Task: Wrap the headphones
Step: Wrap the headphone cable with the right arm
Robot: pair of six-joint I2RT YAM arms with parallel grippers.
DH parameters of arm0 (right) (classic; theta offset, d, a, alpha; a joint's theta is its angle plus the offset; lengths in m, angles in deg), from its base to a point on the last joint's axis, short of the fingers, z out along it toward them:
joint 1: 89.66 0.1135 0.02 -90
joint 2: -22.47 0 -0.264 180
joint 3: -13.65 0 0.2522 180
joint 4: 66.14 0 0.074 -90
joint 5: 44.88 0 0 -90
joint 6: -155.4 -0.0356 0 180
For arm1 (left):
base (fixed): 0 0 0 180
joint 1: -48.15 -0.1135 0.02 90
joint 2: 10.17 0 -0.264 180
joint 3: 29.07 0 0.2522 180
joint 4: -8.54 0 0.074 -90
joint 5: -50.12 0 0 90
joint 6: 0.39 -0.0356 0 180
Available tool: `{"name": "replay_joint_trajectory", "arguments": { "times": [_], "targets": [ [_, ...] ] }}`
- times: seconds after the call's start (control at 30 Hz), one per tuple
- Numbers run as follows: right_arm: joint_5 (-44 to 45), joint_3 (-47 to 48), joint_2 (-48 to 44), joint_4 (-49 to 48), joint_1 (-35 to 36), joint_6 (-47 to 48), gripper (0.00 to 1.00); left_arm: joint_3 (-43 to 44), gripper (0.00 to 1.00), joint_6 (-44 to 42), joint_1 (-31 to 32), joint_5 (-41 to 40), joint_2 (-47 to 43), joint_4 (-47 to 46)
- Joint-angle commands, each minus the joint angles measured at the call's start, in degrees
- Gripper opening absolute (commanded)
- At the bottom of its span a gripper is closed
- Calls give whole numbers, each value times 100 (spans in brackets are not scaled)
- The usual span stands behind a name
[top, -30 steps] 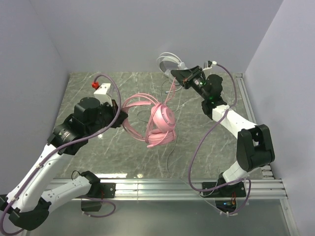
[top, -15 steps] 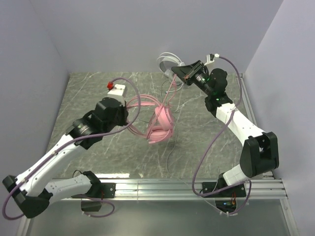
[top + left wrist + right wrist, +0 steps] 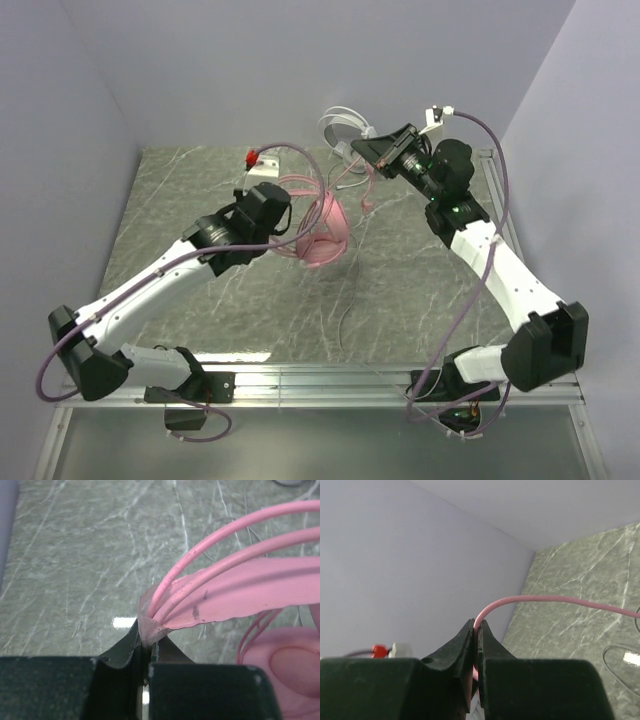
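Note:
The pink headphones (image 3: 327,228) hang tilted just above the middle of the table, one round earcup (image 3: 292,665) facing right. My left gripper (image 3: 291,230) is shut on the end of their pink headband (image 3: 235,592), and my left gripper's (image 3: 148,634) fingertips pinch the flat band and its two wire hoops together. My right gripper (image 3: 360,152) is raised at the back, shut on the thin pink cable (image 3: 352,176). That pink cable (image 3: 550,599) arcs out of my right gripper (image 3: 477,625) toward the right. The white headphones (image 3: 344,126) stand against the back wall, just behind the right gripper.
A thin pale cable (image 3: 345,312) trails loosely over the marble table (image 3: 190,200) toward the front, and a loop of it (image 3: 619,666) shows below the right wrist. Lilac walls (image 3: 250,70) close the back and both sides. A metal rail (image 3: 330,378) runs along the near edge.
My left arm has swung right and toward the back, carrying the pink headphones with it. My right arm has stretched out and risen, keeping hold of the pink cable.

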Motion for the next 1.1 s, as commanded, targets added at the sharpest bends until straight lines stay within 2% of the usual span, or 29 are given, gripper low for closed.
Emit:
{"name": "replay_joint_trajectory", "arguments": {
  "times": [0.0,0.13,0.27,0.43,0.57,0.73,0.87,1.07],
  "targets": [
    [540,12,-690,-80,215,395,1,587,0,455,6,-880,328,331],
    [1093,-252,-1165,87,557,711,1,1097,0,790,-3,-1222,812,814],
    [1656,-506,-1604,315,1119,1063,1,1668,0,1080,-143,-1039,1164,1237],
    [2894,-841,-2018,526,2006,1397,2,1862,0,1265,-275,-758,1270,1149],
    [3888,-912,-2010,772,2561,1363,1,1897,0,1546,-337,-994,1252,1079],
    [5004,-815,-1720,1194,3132,871,1,1722,0,1731,-381,-1214,998,606],
    [6050,-368,-1343,1808,3616,581,1,1774,0,1950,-390,-1583,953,630],
    [7457,818,-499,3548,4258,-982,0,1669,0,2793,-390,-2023,892,649]
  ]
}}
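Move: The right hand keeps a pink cable strand pinched; the pink ear cups it is being wrapped round hang about 12 cm back, 6 cm to its left and 14 cm below. The cable's loose end dangles roughly 5 cm back, 3 cm right and 10 cm under that hand, and the white headphones lie some 18 cm ahead, 3 cm right, far below. From the left hand, still gripping the headband, the cups are about 13 cm right, 4 cm back, slightly lower. Still pinching the cable, the right hand brings it back about 10 cm towards the near side of the ear cups, rising a little first, then sinking some 6 cm while swinging 5 cm left and turning about 25 degrees clockwise. The left hand keeps hold of the headband, carries it about 3 cm forward and a little up, and turns it roughly 20 degrees counter-clockwise. ##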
